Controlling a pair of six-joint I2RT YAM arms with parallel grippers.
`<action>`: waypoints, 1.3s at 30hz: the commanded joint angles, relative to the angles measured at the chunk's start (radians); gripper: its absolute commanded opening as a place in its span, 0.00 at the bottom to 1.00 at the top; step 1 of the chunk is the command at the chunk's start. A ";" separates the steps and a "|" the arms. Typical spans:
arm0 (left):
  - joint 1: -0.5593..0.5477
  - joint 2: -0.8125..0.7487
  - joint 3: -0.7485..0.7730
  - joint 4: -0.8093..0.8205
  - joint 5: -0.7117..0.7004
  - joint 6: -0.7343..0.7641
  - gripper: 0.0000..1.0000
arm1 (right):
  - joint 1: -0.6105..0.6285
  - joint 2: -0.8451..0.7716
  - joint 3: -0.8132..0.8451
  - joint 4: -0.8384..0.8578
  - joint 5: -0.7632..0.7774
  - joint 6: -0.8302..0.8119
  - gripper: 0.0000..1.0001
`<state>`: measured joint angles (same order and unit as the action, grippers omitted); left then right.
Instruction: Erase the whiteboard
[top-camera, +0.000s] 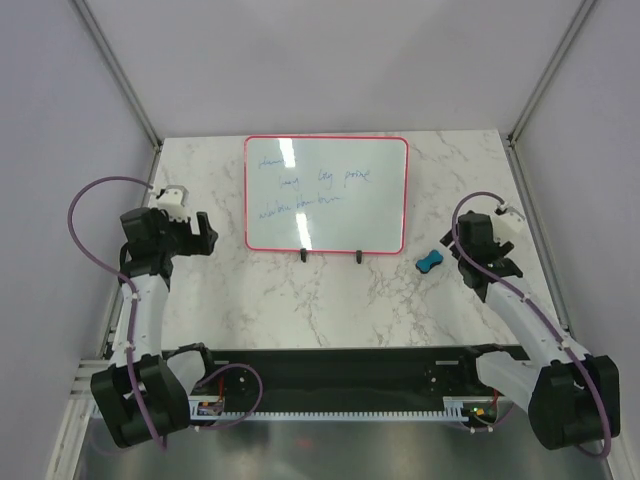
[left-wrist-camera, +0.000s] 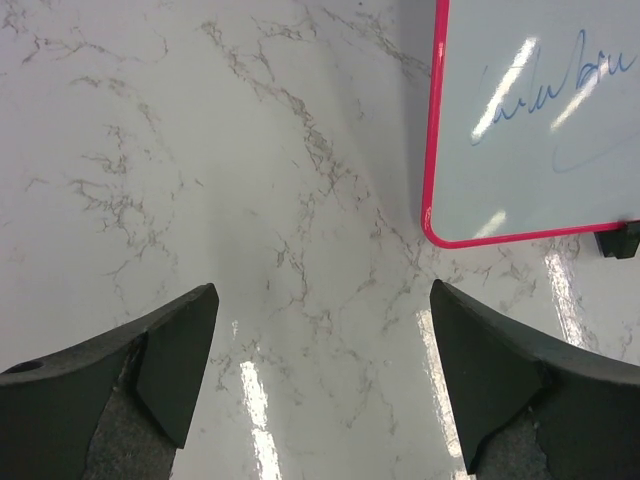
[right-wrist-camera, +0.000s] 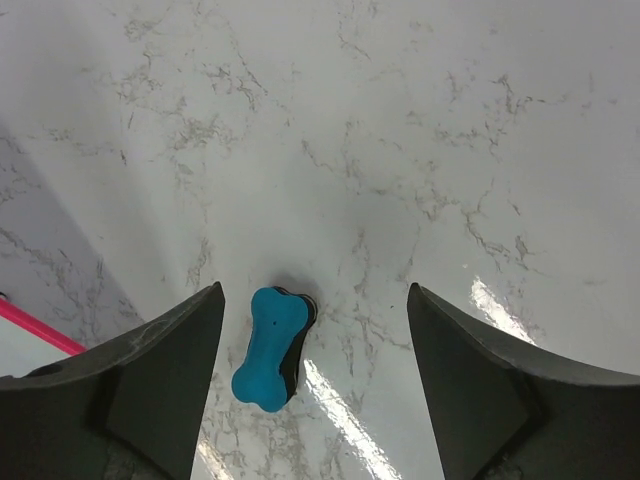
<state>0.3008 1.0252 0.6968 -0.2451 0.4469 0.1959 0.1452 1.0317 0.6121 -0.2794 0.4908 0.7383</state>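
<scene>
The whiteboard (top-camera: 326, 195), white with a thin red frame and two black feet, stands at the back middle of the table with faint blue handwriting on it. In the left wrist view its lower left corner (left-wrist-camera: 530, 130) lies ahead to the right. My left gripper (top-camera: 207, 233) (left-wrist-camera: 323, 330) hovers open to the left of the board, with only bare marble between its fingers. My right gripper (top-camera: 478, 262) (right-wrist-camera: 315, 330) is open just right of a small blue bone-shaped eraser (top-camera: 430, 263) (right-wrist-camera: 270, 345). The eraser lies on the table between the fingers, nearer the left one, untouched.
The marble table (top-camera: 300, 300) is bounded by metal frame posts and grey walls at the left, right and back. A black foot of the board (left-wrist-camera: 622, 240) sits near the left gripper's path. The board's red edge (right-wrist-camera: 35, 328) shows at the left of the right wrist view.
</scene>
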 joint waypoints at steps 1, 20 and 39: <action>0.003 0.010 0.009 -0.011 0.003 0.007 0.95 | 0.056 0.039 0.035 -0.081 0.124 0.117 0.83; 0.001 0.148 0.127 -0.102 0.177 0.034 0.94 | 0.114 0.377 0.104 -0.047 -0.006 0.280 0.68; 0.001 0.124 0.109 -0.091 0.200 0.048 0.94 | 0.226 0.433 0.143 -0.096 0.038 0.377 0.56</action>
<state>0.3008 1.1545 0.7864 -0.3428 0.6300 0.2104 0.3649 1.4372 0.7181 -0.3813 0.5316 1.0912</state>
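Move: About 8 cm left of the right hand, 2 cm nearer the base and 10 cm below it lies the blue eraser. From this same hand, the whiteboard's middle is some 27 cm left and 10 cm farther out, and the nearer black clip on its front edge about 21 cm left and 1 cm back. For the left hand, the eraser is roughly 43 cm right, 4 cm back and 14 cm down. Sinking first, the open right hand drops about 8 cm and tips some 15 degrees further down, drifting left; it then lifts a couple of centimetres while sliding left, about 7 cm in all, and sinks again over the eraser, fingers starting to close around it. Contact can't be made out. The left hand, open, eases about 3 cm right, dipping slightly and partly rising again. ##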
